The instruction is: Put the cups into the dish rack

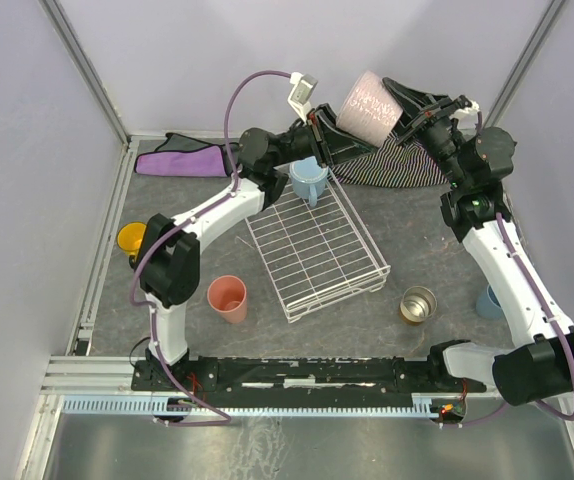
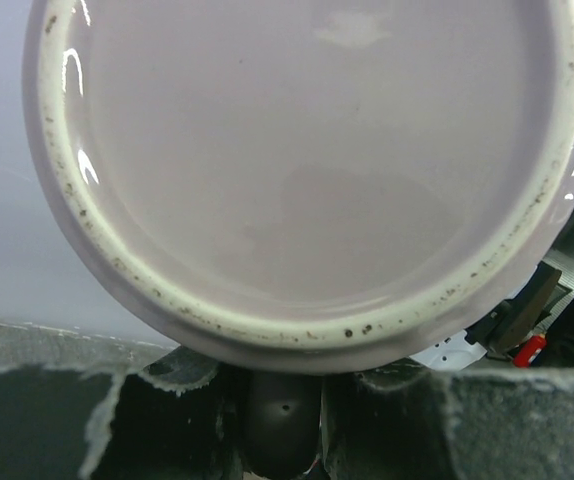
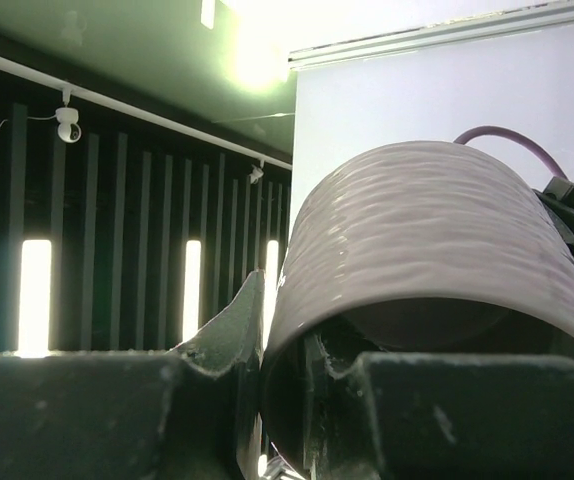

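Note:
A pale pink mug (image 1: 369,105) hangs on its side in the air beyond the far end of the white wire dish rack (image 1: 312,250). My right gripper (image 1: 412,120) is shut on its rim (image 3: 417,240), one finger inside and one outside. My left gripper (image 1: 325,125) sits at the mug's base (image 2: 307,150), its fingers closed round a shadowed rounded part that looks like the handle. A light blue mug (image 1: 307,180) stands in the rack's far end. On the table are a salmon tumbler (image 1: 229,297), a yellow mug (image 1: 132,238), a metal cup (image 1: 418,303) and a blue tumbler (image 1: 488,300).
A purple cloth (image 1: 182,158) lies at the back left and a striped cloth (image 1: 397,165) at the back right, under the right arm. Walls close in the table on the left, right and far sides.

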`<act>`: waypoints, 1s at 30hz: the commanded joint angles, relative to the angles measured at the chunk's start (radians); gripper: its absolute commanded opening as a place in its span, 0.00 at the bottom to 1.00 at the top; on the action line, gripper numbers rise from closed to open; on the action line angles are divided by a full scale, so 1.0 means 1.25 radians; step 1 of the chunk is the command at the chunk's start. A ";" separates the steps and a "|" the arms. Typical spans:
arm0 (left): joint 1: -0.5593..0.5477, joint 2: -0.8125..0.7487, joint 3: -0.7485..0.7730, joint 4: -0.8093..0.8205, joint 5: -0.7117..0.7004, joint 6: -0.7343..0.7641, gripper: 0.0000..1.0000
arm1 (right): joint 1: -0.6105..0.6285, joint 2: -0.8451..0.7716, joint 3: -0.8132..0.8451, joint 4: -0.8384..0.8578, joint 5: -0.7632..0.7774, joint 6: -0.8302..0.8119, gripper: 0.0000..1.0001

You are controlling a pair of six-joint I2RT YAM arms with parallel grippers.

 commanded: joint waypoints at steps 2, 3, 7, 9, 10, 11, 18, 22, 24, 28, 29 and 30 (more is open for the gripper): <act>-0.033 -0.065 0.041 -0.158 -0.046 0.030 0.03 | 0.020 0.006 0.017 0.032 -0.043 -0.091 0.01; -0.032 -0.068 0.045 -0.178 -0.048 0.038 0.03 | 0.020 0.006 0.015 0.032 -0.043 -0.095 0.01; -0.033 -0.073 0.051 -0.224 -0.042 0.065 0.03 | 0.021 0.006 0.008 0.030 -0.045 -0.107 0.21; -0.033 -0.082 0.041 -0.227 -0.043 0.075 0.03 | 0.021 0.006 0.005 0.034 -0.047 -0.111 0.35; -0.033 -0.089 0.034 -0.230 -0.043 0.081 0.03 | 0.020 0.004 0.000 0.035 -0.046 -0.112 0.42; -0.032 -0.096 0.027 -0.232 -0.045 0.091 0.03 | 0.021 0.001 -0.004 0.035 -0.044 -0.114 0.48; -0.031 -0.122 -0.008 -0.212 -0.056 0.110 0.03 | 0.020 -0.007 -0.021 0.034 -0.040 -0.122 0.60; -0.023 -0.140 -0.033 -0.203 -0.078 0.125 0.03 | 0.021 -0.014 -0.020 0.022 -0.039 -0.127 0.63; -0.016 -0.146 -0.043 -0.189 -0.079 0.123 0.03 | 0.020 -0.021 -0.026 0.017 -0.035 -0.131 0.64; 0.004 -0.158 -0.063 -0.166 -0.082 0.116 0.03 | 0.019 -0.027 -0.034 0.011 -0.038 -0.129 0.65; 0.012 -0.161 -0.071 -0.148 -0.081 0.107 0.03 | 0.019 -0.029 -0.035 0.008 -0.039 -0.130 0.65; 0.020 -0.166 -0.078 -0.135 -0.083 0.098 0.03 | 0.019 -0.029 -0.036 0.005 -0.040 -0.130 0.65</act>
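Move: The pink cup is in the air between both hands, its mouth facing right. Its middle is about 5 cm ahead of the left hand, 3 cm right and 5 cm up; from the right hand, 4 cm left, level fore-and-aft and 3 cm lower. The blue cup in the rack lies roughly 9 cm ahead of the left hand, 4 cm left and 36 cm below; the dish rack's middle is some 3 cm back, 3 cm left and 40 cm below. Right fingers open wide, releasing the pink cup's rim and sinking about 3 cm; left keeps hold, lowering 2 cm. ##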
